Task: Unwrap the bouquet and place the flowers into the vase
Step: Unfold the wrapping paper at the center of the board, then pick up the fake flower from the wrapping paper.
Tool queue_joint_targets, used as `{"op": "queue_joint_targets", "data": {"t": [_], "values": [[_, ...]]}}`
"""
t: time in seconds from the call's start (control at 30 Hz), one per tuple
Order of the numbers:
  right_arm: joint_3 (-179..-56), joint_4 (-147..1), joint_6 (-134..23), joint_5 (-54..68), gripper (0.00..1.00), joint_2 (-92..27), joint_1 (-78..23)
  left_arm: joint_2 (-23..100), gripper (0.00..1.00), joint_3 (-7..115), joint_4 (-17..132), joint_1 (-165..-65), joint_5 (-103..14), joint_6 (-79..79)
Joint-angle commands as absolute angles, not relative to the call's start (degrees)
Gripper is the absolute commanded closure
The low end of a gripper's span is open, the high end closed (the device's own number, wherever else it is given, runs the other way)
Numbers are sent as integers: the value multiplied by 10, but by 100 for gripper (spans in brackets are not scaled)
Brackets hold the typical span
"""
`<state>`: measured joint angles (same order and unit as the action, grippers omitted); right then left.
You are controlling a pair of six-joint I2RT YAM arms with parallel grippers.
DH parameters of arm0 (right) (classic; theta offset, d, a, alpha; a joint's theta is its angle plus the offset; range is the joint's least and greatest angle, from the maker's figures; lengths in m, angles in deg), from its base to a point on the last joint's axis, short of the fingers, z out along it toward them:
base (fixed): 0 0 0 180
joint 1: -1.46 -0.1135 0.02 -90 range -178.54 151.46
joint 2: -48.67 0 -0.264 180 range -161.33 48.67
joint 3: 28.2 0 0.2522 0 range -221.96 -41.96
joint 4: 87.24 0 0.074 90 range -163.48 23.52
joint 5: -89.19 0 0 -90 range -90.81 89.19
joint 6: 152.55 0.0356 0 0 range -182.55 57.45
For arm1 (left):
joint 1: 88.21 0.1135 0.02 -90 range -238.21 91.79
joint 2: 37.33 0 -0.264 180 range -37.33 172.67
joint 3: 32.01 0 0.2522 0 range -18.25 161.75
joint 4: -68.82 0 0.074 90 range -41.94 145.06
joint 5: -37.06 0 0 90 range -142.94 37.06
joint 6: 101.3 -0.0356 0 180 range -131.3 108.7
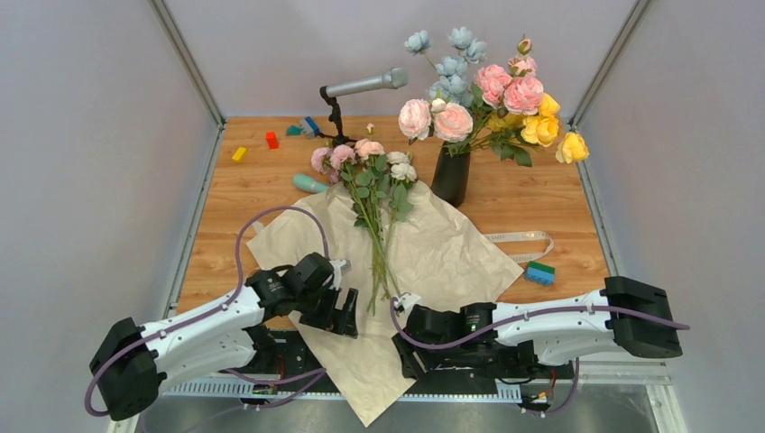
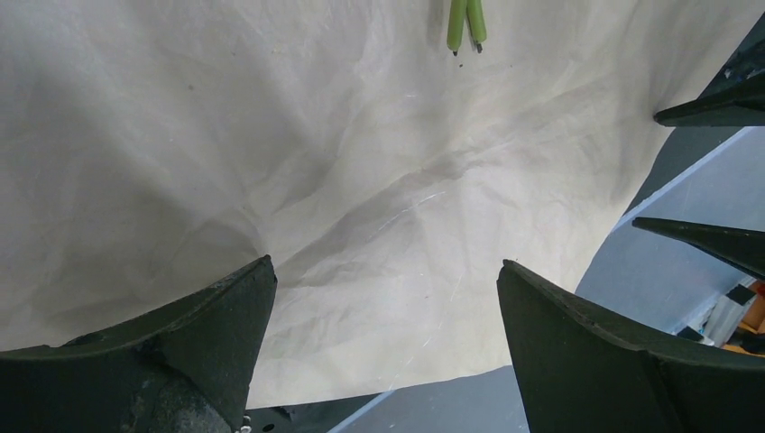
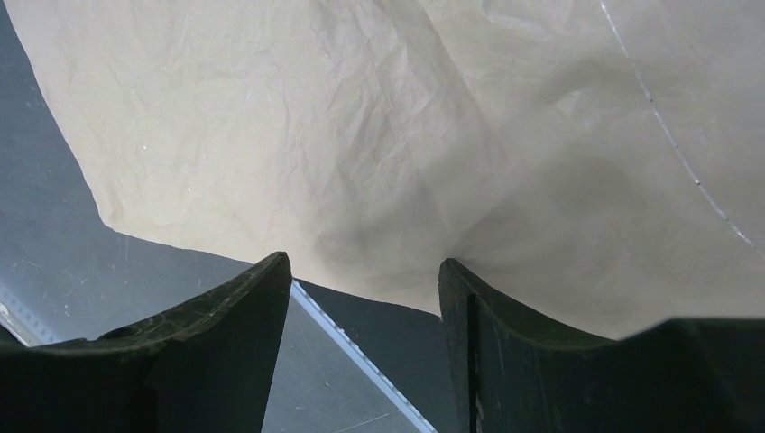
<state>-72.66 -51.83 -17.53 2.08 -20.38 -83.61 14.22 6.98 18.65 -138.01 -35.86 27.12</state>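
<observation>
The bouquet lies opened out: its crinkled paper (image 1: 442, 248) is spread flat, beige side up, and the flowers (image 1: 365, 167) rest on it. Their pink and cream blooms point to the far side and their green stems (image 1: 379, 271) run toward me. The black vase (image 1: 451, 176) stands just right of the blooms and holds pink, blue and yellow flowers. My left gripper (image 1: 343, 323) hangs open over the paper's (image 2: 361, 180) near part, with the stem ends (image 2: 465, 27) ahead of it. My right gripper (image 1: 403, 317) is open at the paper's (image 3: 406, 135) near edge, holding nothing.
A cream ribbon (image 1: 523, 239) and a blue-green brick (image 1: 541, 272) lie right of the paper. A microphone on a stand (image 1: 361, 86) rises behind the blooms. A teal object (image 1: 309, 183) and small red (image 1: 271, 140) and yellow (image 1: 239, 153) bricks sit at the far left.
</observation>
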Motion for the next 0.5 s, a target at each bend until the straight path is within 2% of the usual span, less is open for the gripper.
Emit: {"op": "queue_joint_targets", "data": {"t": [0.0,0.33,0.47], "values": [[-752,-507,-174,-4,38,-183,-840,120,0,101,198,-1383,-376,286],[-812,-404,-217,-100,37,-92,-818,179,0,253,146,-1374,-450,200],[-826,-406,-248,-137,37,-78,-779,212,0,324,132,-1328,-456,151]]}}
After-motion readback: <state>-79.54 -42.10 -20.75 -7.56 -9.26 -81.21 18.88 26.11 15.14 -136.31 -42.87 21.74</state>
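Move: The lower ends of the flower stems lie about 4 cm ahead of the left gripper and 7 cm to its right, roughly 3 cm below. The flower heads are some 37 cm ahead and 4 cm right. From the right gripper those stem ends are around 10 cm ahead and 6 cm to its left, also about 3 cm lower. The spread wrapping paper's near corner lies roughly 12 cm behind the right gripper, 9 cm to its left. Raise both grippers clear of the opened-out wrapping paper, gathering speed. Bring the left one up about 9 cm while carrying it forward and a bit right towards the flower heads, fingers wide open and tips swinging forward some 15 degrees. Lift the right one up and forward as well, away from the paper's near corner, its fingers staying part open and tipping slightly forward. ##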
